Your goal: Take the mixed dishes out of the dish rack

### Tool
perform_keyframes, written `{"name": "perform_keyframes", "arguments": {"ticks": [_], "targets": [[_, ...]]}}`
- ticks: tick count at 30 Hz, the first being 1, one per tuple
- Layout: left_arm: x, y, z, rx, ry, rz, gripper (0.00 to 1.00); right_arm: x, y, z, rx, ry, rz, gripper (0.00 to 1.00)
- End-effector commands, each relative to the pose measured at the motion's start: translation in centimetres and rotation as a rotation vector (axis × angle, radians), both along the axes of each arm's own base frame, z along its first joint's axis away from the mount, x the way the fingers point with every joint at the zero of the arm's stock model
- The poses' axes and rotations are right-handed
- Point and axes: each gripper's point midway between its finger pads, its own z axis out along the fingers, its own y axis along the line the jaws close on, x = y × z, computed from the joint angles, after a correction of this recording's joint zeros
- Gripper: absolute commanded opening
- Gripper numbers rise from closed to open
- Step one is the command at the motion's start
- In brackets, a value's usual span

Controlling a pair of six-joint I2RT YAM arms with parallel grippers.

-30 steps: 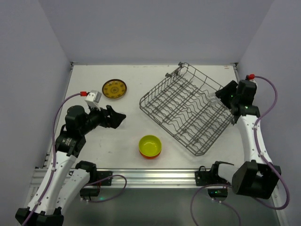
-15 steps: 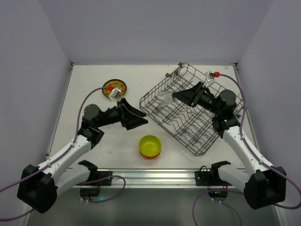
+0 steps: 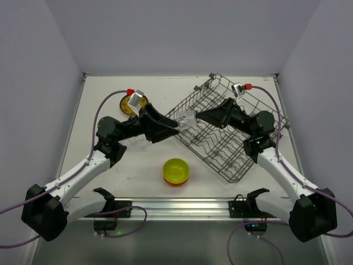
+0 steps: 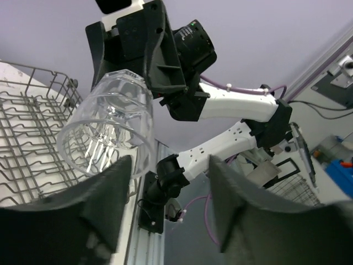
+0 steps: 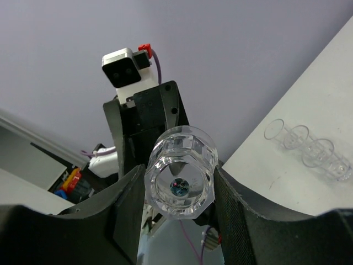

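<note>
My right gripper (image 3: 197, 117) is shut on a small clear glass (image 3: 186, 118), holding it on its side in the air above the left corner of the grey wire dish rack (image 3: 231, 149). The right wrist view shows the glass's thick base (image 5: 182, 171) squeezed between both fingers. My left gripper (image 3: 175, 128) faces it from the left, jaws apart. The glass's open mouth (image 4: 110, 130) sits just above the left finger (image 4: 105, 199), not between the jaws. A yellow-green bowl (image 3: 176, 170) is stacked on an orange bowl (image 3: 175, 183) near the front. The patterned plate (image 3: 126, 105) lies half hidden behind my left wrist.
Several clear glasses (image 5: 309, 150) stand in a row on the white table in the right wrist view. The rack lies skewed across the right half of the table, its raised side (image 3: 220, 80) at the back. Grey walls close in three sides.
Both arms swung in to the middle. The right one carried the glass leftward over the rack, the left one came up to meet it and its jaws have narrowed.
</note>
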Motion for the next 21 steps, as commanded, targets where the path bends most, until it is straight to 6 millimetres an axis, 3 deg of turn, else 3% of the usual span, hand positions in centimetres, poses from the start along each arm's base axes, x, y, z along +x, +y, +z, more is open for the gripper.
{"name": "perform_keyframes", "arguments": {"ticks": [1,3,8,9,10,11,12,13,14,15,16,17,18,20,21], "targets": [[0.0,-0.3,2.5,-0.049,-0.061,-0.002,0.55,-1.3,0.4,2.1,0.037,-0.099,0.047,0.28],[0.0,-0.5,2.9,-0.054,-0.070,-0.006,0.33,-1.4,0.7,2.1,0.038,-0.105,0.061,0.28],[0.0,-0.9,3.5,-0.058,-0.086,-0.020,0.20,-1.8,1.5,2.3,0.051,-0.114,0.091,0.28],[0.0,-1.0,3.4,-0.055,-0.084,-0.022,0.05,-1.8,1.5,2.4,0.052,-0.122,0.091,0.29],[0.1,-1.1,3.3,-0.050,-0.084,-0.018,0.00,-1.9,1.5,2.3,0.050,-0.123,0.091,0.34],[0.3,-1.1,3.4,-0.042,-0.087,-0.009,0.00,-1.8,1.4,2.3,0.047,-0.138,0.074,0.47],[0.8,-1.2,2.5,0.008,-0.039,0.010,0.00,-1.4,1.2,1.7,0.031,-0.120,0.053,0.69],[2.1,-1.1,2.1,0.049,-0.066,0.091,0.00,-1.5,0.8,1.8,0.023,-0.122,0.027,0.99],[3.0,-0.5,4.0,0.066,-0.094,0.170,0.00,0.0,0.4,-0.5,-0.059,-0.039,-0.031,0.99],[6.4,0.7,0.5,0.231,-0.011,0.361,0.00,1.6,-0.4,-0.5,-0.096,-0.013,-0.135,0.99],[8.0,2.1,-0.3,0.320,0.024,0.481,0.00,2.8,-1.7,-1.3,-0.197,-0.044,-0.255,0.99],[10.1,3.9,1.2,0.381,0.049,0.628,0.00,3.7,-3.4,-5.9,-0.356,0.156,-0.365,0.99],[12.4,8.8,-3.0,0.606,0.171,0.869,0.00,6.4,-6.7,-5.6,-0.418,0.183,-0.609,0.99],[13.6,14.1,-4.9,0.812,0.289,1.053,0.00,6.7,-10.2,-7.6,-0.540,0.214,-0.743,0.99],[15.0,18.7,-5.5,0.864,0.342,1.187,0.00,6.6,-11.1,-7.7,-0.557,0.208,-0.767,0.99]]}}
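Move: The clear glass, lying mouth-first towards the left gripper, has its middle about 4 cm to the left hand's right and 3 cm farther out, level with it; from the right hand, which still grips its base end, it is some 4 cm left and 2 cm back. Some 30 cm or more below the left hand, the nearest standing glass is 10 cm ahead and 15 cm left, the stacked bowls 3 cm back and straight below sideways, and the rack's middle 16 cm ahead, 22 cm right. Both hands all but hold their place while the left one shuts its fingers on the wall of the glass near the rim, and only then does the right one open wide, let go of the base end and back off about 7 cm, forward and to its right and a little down, turning clockwise. With the glass pinched, the left hand then speeds away forward, roughly 12 cm and some 5 cm to its left, swinging about 40 degrees counter-clockwise out towards the far side of the table. ##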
